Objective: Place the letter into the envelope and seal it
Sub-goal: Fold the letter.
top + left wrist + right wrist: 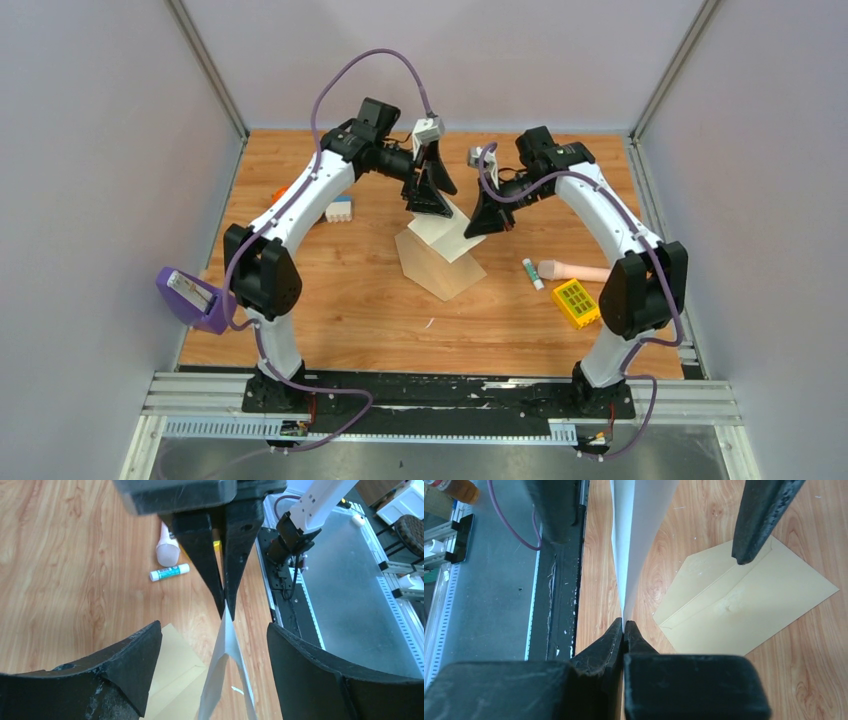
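The letter (448, 228) is a pale sheet held up on edge above the table, bowed into a fold. My right gripper (624, 624) is shut on its corner; the left wrist view shows those fingertips (220, 597) pinching the sheet's tip. My left gripper (215, 630) stands open, its fingers on either side of the letter (227, 655) without touching it. The tan envelope (440, 268) lies flat on the wood beneath the letter, its seams showing (744, 610).
A glue stick (533, 273), a pink tube-like thing (575, 270) and a yellow box (576, 303) lie to the right. A white and blue block (338, 210) sits at the left. Grey walls close in the table on three sides.
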Tool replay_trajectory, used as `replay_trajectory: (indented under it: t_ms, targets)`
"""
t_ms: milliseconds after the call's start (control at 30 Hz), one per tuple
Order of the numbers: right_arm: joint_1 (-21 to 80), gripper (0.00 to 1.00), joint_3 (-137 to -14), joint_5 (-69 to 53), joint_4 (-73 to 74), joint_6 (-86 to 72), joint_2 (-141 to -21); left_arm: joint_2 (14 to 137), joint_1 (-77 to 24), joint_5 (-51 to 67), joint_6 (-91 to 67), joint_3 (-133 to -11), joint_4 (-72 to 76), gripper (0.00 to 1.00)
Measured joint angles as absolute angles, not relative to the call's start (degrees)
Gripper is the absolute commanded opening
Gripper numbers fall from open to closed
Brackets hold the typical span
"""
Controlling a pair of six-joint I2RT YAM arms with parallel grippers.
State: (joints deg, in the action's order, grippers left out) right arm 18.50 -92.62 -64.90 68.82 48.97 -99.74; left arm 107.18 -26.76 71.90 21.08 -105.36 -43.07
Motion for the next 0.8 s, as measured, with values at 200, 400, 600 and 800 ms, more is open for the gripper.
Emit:
replay_trajectory:
  t_ms: [200, 400, 600, 800]
  targets:
    - [18.50, 0.00, -92.62, -64.47, 68.36, 48.90, -97.78, 107.42, -26.46, 70.24, 24.58, -105.36, -46.96, 0.57]
    - [18.44, 0.00, -92.62, -63.90, 68.27, 48.75, -96.42, 107.46, -26.41, 68.49, 27.77, -105.38, -50.02, 0.27]
    - [18.39, 0.28, -92.62, -62.19, 68.16, 48.29, -96.42, 107.53, -26.41, 68.20, 30.00, -105.43, -52.47, 0.00]
    - [17.65, 0.99, -92.71, -60.64, 67.20, 46.00, -96.42, 107.53, -26.41, 67.66, 30.37, -105.49, -52.97, 0.00]
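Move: The folded letter hangs in the right fingers and already runs between the left hand's open ones. Its middle lies some 4 cm back, 1 cm right and 5 cm below the left hand, and about 4 cm left and 1 cm forward of the right hand, level with it. The envelope is 27 cm below the left hand, 1 cm forward and 2 cm left. From the right hand, the glue stick is 14 cm right, 1 cm forward, 21 cm below. Sinking about 2.5 cm and easing 1 cm to the left, the left hand closes its almost wide-open fingers completely and pinches the letter near its left edge. The right hand, still pinching the opposite side, rises about 1.5 cm, dips slightly, then opens to roughly three quarters as the left grip shuts, drifting 1 cm right. ##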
